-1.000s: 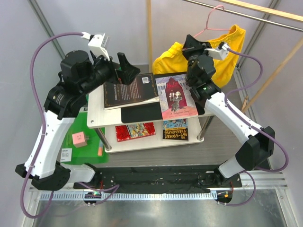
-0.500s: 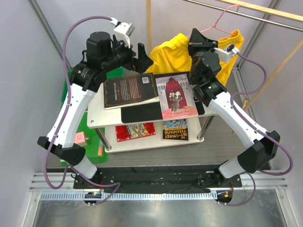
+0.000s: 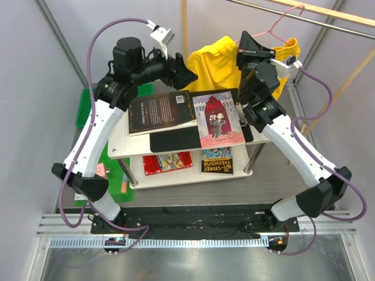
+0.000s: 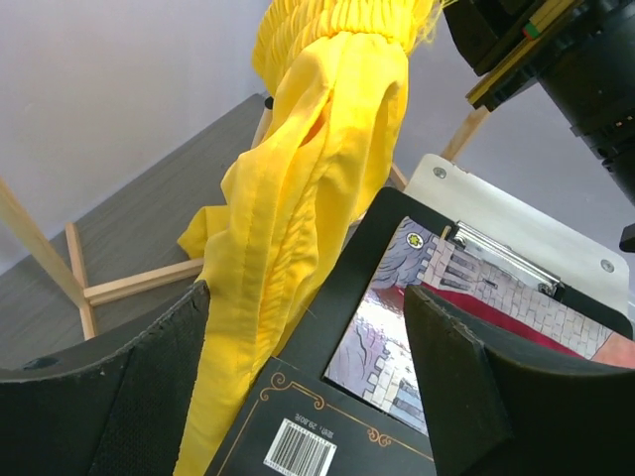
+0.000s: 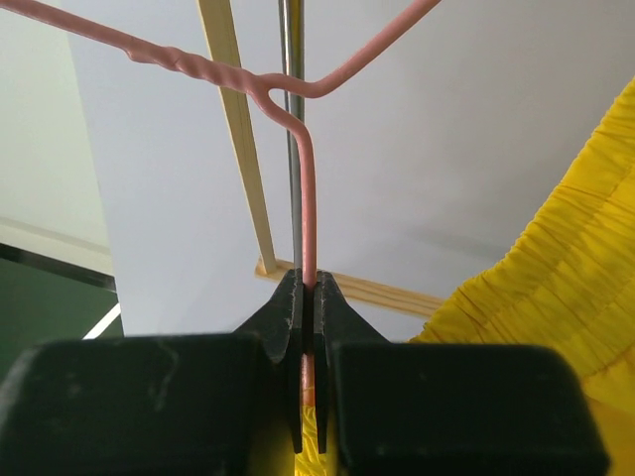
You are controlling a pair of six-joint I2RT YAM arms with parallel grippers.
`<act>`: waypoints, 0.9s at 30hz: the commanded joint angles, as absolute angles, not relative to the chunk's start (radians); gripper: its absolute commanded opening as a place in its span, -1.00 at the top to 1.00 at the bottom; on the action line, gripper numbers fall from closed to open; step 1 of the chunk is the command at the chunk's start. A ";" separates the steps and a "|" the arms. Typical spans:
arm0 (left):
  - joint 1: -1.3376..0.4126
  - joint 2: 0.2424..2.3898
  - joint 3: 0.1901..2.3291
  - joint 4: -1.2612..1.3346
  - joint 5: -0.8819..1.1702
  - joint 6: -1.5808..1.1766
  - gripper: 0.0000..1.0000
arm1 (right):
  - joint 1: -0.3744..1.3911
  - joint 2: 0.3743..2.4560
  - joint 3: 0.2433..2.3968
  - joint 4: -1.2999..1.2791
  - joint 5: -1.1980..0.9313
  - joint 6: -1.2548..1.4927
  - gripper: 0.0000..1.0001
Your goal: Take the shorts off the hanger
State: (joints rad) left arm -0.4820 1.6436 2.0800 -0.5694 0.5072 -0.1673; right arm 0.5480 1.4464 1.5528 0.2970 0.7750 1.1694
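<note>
The yellow shorts (image 3: pixel 218 61) hang bunched from the pink wire hanger (image 3: pixel 280 26), above the back of the book shelf. My right gripper (image 5: pixel 309 290) is shut on the hanger's wire (image 5: pixel 308 188) just below its twisted neck, with the gathered waistband (image 5: pixel 556 297) to its right. My left gripper (image 4: pixel 308 337) is open, level with the hanging leg of the shorts (image 4: pixel 298 198). That fabric lies between the fingers, close against the left finger (image 4: pixel 119 387). From above, the left gripper (image 3: pixel 186 71) sits at the shorts' left edge and the right gripper (image 3: pixel 246 44) at their top.
A white two-level shelf (image 3: pixel 126 146) carries a black book (image 3: pixel 161 111) and a red illustrated book (image 3: pixel 218 120), both right under my left fingers. A metal rail (image 3: pixel 310 21) and wooden rack bars (image 3: pixel 337 10) run behind. A green bin (image 3: pixel 85 105) stands at the left.
My left arm has swung up and to the right, from over the black book to the shorts' left edge. The right arm has lifted the hanger slightly.
</note>
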 commanded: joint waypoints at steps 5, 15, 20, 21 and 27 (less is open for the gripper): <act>-0.469 1.671 2.057 -0.497 0.494 -0.189 -0.41 | 0.555 1.387 1.600 0.387 0.784 1.250 0.98; -0.465 1.680 1.991 -0.377 0.502 -0.274 -0.17 | 0.557 1.358 1.574 0.396 0.779 1.286 0.98; -0.453 1.683 1.964 -0.335 0.509 -0.334 0.24 | 0.555 1.350 1.566 0.406 0.790 1.284 0.98; -0.453 1.683 1.956 -0.307 0.515 -0.348 0.31 | 0.555 1.350 1.566 0.407 0.787 1.285 0.98; -0.448 1.681 1.942 -0.269 0.552 -0.403 0.99 | 0.557 1.351 1.560 0.403 0.785 1.289 0.99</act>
State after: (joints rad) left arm -0.4553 1.6836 1.9472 -0.3416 0.5220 -0.3584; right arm 0.5488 1.4048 1.5478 0.2909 0.7715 1.2373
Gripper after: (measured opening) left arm 0.053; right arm 0.048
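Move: From the left gripper, the near left edge of the yellow shorts hangs about 3 cm ahead, 2 cm to the right and 2 cm lower; the hanger wire in the right fingers is roughly 15 cm right, 6 cm ahead and 7 cm higher. About 20 cm below it, the dark book lies some 10 cm left and 6 cm back, the pink book some 10 cm right and 8 cm back. From the right hand that edge is about 13 cm left, 4 cm back and 9 cm lower. Bring the left gripper forward about 3 cm and down some 3 cm, easing slightly right, to the hanging cloth at the shorts' left side; then rise a centimetre as the fingers shut fully and pinch a fold. Keep the right fingers clamped on the hanger wire and, late on, draw it up and back by about 1.5 cm each. ##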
